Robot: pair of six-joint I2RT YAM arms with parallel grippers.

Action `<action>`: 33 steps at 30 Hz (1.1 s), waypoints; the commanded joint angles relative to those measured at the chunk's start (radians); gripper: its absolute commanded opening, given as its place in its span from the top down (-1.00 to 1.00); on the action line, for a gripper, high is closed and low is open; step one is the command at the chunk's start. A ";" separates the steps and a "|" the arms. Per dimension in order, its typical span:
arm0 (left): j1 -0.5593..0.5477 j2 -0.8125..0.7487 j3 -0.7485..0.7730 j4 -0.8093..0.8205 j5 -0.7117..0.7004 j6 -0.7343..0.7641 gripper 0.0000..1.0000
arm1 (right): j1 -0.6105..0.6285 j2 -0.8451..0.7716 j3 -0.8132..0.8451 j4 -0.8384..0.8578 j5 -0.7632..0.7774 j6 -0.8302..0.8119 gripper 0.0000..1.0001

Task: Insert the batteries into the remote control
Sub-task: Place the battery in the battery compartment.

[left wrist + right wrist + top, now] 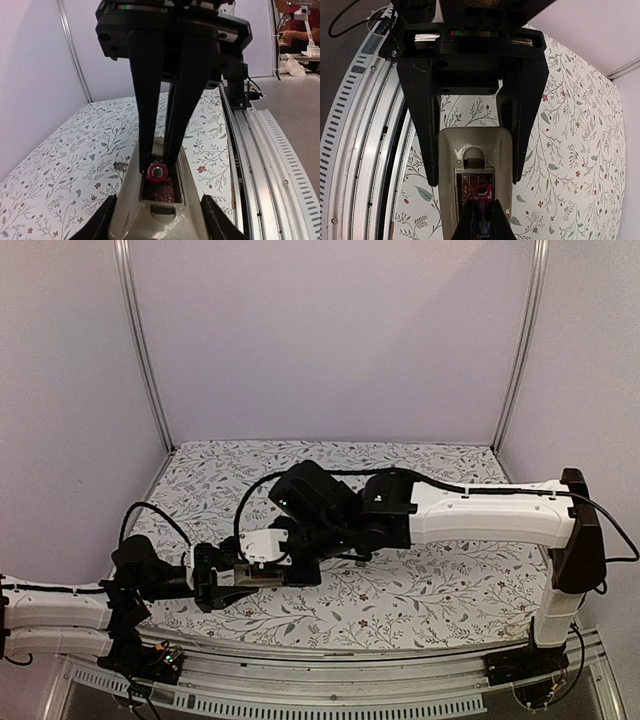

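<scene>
My left gripper [159, 222] is shut on the remote control [125, 200], one finger on each long side. The remote lies greyish back up, and its dark battery recess [159, 192] is uncovered. My right gripper [156, 166] reaches down into that recess, shut on a thin battery [156, 171] whose pink-ringed end faces the left wrist camera. In the right wrist view the battery [482, 191] sticks out past my right gripper [482, 209] into the remote control's [450, 150] recess, with my left gripper [474, 179] straddling the remote. From above, both grippers meet at the front left of the table, around the remote control [255, 578].
A floral cloth [420, 590] covers the table. A slotted metal rail [260, 150] runs along the near edge, close beside the remote. Aluminium frame posts [140, 340] and pale walls enclose the back and sides.
</scene>
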 commanded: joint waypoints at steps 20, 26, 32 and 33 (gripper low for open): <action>-0.023 0.000 0.021 0.067 0.033 -0.077 1.00 | -0.019 0.082 0.074 -0.073 0.163 -0.019 0.63; -0.021 0.006 0.024 0.053 0.019 -0.137 1.00 | -0.018 0.065 0.074 -0.067 0.142 -0.016 0.51; -0.018 0.011 0.026 0.048 0.020 -0.145 1.00 | -0.019 0.047 0.074 -0.058 0.127 -0.007 0.48; -0.017 0.012 0.026 0.046 0.020 -0.147 1.00 | -0.018 0.044 0.074 -0.057 0.121 -0.005 0.47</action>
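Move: The right hand already holds the battery lengthwise at the mouth of the compartment, whose middle lies about 1 cm ahead, 1 cm to its left and 1 cm below. The remote's gripped end is some 5 cm left, level fore and aft, and 2 cm lower; the battery cover lies on the table about 13 cm ahead, 20 cm right and 19 cm down. From the left hand, the compartment is about 4 cm right, 1 cm ahead and 1 cm up. Forward about 1.5 cm and down nearly 1 cm, the right hand lowers the battery into the forward half of the compartment, then lets go: its fingers part from nearly shut to about a quarter open as it comes to a stop. The left hand keeps its grip on the remote, rolling it some 5 to 10 degrees so its forward edge dips. ##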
